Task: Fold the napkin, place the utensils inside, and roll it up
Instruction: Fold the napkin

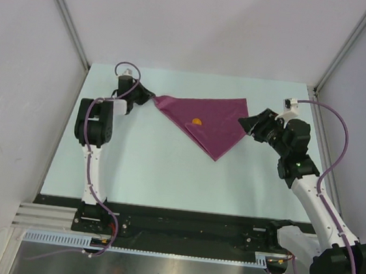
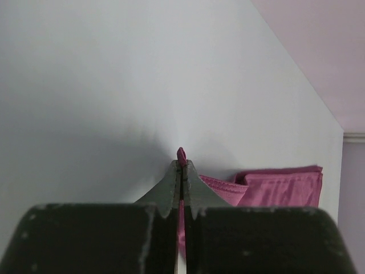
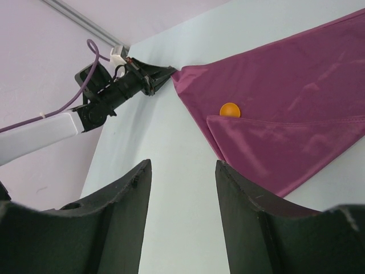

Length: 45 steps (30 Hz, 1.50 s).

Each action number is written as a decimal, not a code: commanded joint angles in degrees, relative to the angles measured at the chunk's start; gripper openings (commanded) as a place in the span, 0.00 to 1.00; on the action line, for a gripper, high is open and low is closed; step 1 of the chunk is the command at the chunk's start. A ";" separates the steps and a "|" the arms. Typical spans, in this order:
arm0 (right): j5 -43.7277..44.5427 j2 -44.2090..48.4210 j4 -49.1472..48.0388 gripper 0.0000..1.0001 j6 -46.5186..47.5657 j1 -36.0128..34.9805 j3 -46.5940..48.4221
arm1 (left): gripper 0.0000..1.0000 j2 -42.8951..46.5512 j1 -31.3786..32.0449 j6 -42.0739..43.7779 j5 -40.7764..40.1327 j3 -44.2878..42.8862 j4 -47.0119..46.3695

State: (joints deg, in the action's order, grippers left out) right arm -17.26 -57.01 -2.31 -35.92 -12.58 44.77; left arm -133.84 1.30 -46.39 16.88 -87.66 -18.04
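Observation:
The plum napkin [image 1: 207, 121] lies folded into a triangle at the back of the table, one flap doubled over its lower right part. A small orange end of the utensils [image 1: 197, 121] peeks out at the edge of that flap; the rest is hidden under cloth. My left gripper [image 1: 153, 100] is shut on the napkin's left corner. In the left wrist view the cloth tip pokes out between the fingertips of that gripper [image 2: 182, 165], and the napkin [image 2: 279, 188] bunches to the right. My right gripper [image 1: 246, 124] stands open beside the napkin's right corner, holding nothing. In the right wrist view that gripper [image 3: 183, 165] is over bare table, with the napkin [image 3: 285, 85] and the orange end [image 3: 230, 109] beyond it.
The pale table [image 1: 166, 174] is enclosed by white walls on three sides, with metal frame posts [image 1: 65, 13] at the back corners. A black rail [image 1: 180, 225] carries both arm bases along the near edge.

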 commanded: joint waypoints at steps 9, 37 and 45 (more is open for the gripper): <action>0.21 2.26 -0.86 0.54 -0.03 -0.25 -1.62 | 0.00 12.90 6.08 3.41 11.33 11.01 -19.31; 0.21 5.24 1.69 0.54 1.12 0.19 -3.90 | 0.00 13.08 31.83 12.73 17.03 17.61 -21.07; 0.12 5.68 2.04 0.54 1.12 0.63 -4.61 | 0.00 12.55 33.41 16.76 17.83 19.54 -18.18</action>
State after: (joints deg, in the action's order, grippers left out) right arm -17.02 -52.75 -0.16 -35.90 -12.36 40.62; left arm -120.86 33.78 -34.00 32.51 -68.55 -36.60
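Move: The closed left fingers already hold the napkin's left corner just above the table. The folded-over near flap they carry it to has its middle about 31 cm to the right and 21 cm back. The spoon's orange head lies some 22 cm right and 12 cm back, the napkin's far right corner about 43 cm right and 3 cm ahead. From the idle right hand, the flap is roughly 6 cm ahead, 6 cm left and 26 cm below. The left hand carries the pinched corner up, then 30 cm right and 21 back over the spoon, turning clockwise. ##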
